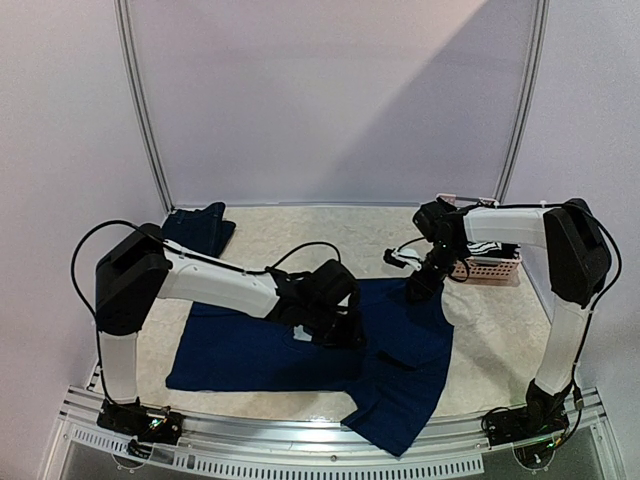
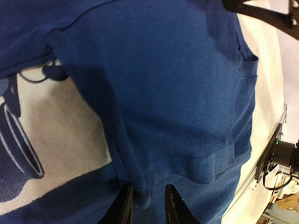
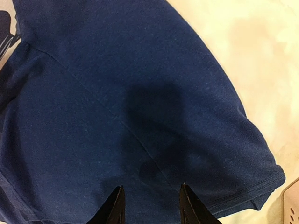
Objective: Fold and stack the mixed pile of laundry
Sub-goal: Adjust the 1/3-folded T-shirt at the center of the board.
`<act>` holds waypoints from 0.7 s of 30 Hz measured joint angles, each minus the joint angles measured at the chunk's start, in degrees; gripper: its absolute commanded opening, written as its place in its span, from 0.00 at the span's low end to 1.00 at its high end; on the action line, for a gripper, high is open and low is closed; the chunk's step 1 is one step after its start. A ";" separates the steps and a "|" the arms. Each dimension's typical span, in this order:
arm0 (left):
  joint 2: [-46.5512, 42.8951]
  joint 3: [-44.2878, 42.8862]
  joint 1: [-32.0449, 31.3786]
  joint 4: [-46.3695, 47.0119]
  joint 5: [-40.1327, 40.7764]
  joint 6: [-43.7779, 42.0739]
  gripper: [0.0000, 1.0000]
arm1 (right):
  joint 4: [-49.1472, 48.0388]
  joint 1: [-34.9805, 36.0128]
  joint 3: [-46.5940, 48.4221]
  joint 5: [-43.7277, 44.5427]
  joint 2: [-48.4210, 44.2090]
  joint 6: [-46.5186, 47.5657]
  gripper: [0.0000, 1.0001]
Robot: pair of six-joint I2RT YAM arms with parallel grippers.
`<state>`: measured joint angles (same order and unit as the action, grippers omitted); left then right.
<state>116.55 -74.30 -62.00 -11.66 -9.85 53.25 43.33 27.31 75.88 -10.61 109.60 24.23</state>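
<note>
A large navy T-shirt (image 1: pixel 300 345) lies spread across the table, its lower right part hanging over the near edge. My left gripper (image 1: pixel 335 320) is down on the shirt's middle. In the left wrist view its narrow jaws (image 2: pixel 145 205) straddle a raised fold of the navy cloth (image 2: pixel 177 84) beside the pale cartoon print (image 2: pixel 60 135). My right gripper (image 1: pixel 418 285) rests at the shirt's far right corner. It is open, fingers (image 3: pixel 152 207) spread over flat cloth near the sleeve hem (image 3: pixel 261 186). A dark navy denim piece (image 1: pixel 200 228) lies at the back left.
A small pink perforated basket (image 1: pixel 490 265) stands at the back right, just behind the right arm. A metal frame and white walls enclose the table's back. The near edge has an aluminium rail (image 1: pixel 300 440) with both arm bases.
</note>
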 measured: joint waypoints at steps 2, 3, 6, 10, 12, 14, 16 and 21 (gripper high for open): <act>0.07 -0.31 -0.02 -1.25 0.24 -0.17 0.18 | -0.26 -0.02 -0.22 0.02 0.00 0.00 0.39; 0.11 -0.52 -0.02 -1.90 0.35 -0.28 0.18 | -0.31 -0.04 -0.33 0.02 0.00 0.00 0.39; 0.22 -1.22 -0.02 -3.72 0.72 -0.55 0.18 | -0.55 -0.07 -0.81 0.26 0.00 0.04 0.39; 0.28 -1.75 -0.02 -4.87 1.07 -0.70 0.12 | -0.74 -0.07 -1.40 0.68 0.00 0.07 0.39; 0.44 -1.79 -0.04 -5.09 1.03 -0.90 0.05 | -0.83 -0.07 -1.55 0.87 0.02 0.07 0.39; 0.57 -1.79 -0.04 -5.18 0.87 -1.05 0.00 | -0.94 -0.07 -1.64 0.96 0.04 0.07 0.39; 0.57 -1.79 -0.04 -5.05 0.63 -1.03 0.00 | -1.07 -0.09 -1.73 1.09 0.13 0.11 0.39; 0.20 -1.38 -0.02 -4.59 -0.02 -0.96 0.00 | -1.44 -0.24 -2.54 1.79 0.55 0.44 0.39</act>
<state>116.75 -75.68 -62.02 -16.25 -9.87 52.29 41.89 27.07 73.34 -8.82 110.15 24.67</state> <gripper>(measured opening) 0.009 0.389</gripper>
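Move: The corner of the folded-over sleeve sits almost between the left fingertips, about 1 cm to their left and 1 cm below. The shirt's pale print is some 7 cm left and 3 cm ahead of that hand. For the right hand, the shoulder cloth lies about 4 cm below and 1 cm to the right; the shirt's far right corner is 5 cm right and 3 cm ahead, and the basket about 11 cm right and 13 cm ahead. The corner of the folded sleeve gets pinched by the left fingers, which close from about a quarter open to shut on the cloth as that hand eases about 1 cm to its left and tilts slightly. Meanwhile the right hand, fingers staying partly open, sinks some 1.5 cm towards the shoulder cloth, drifting about 1 cm right. ##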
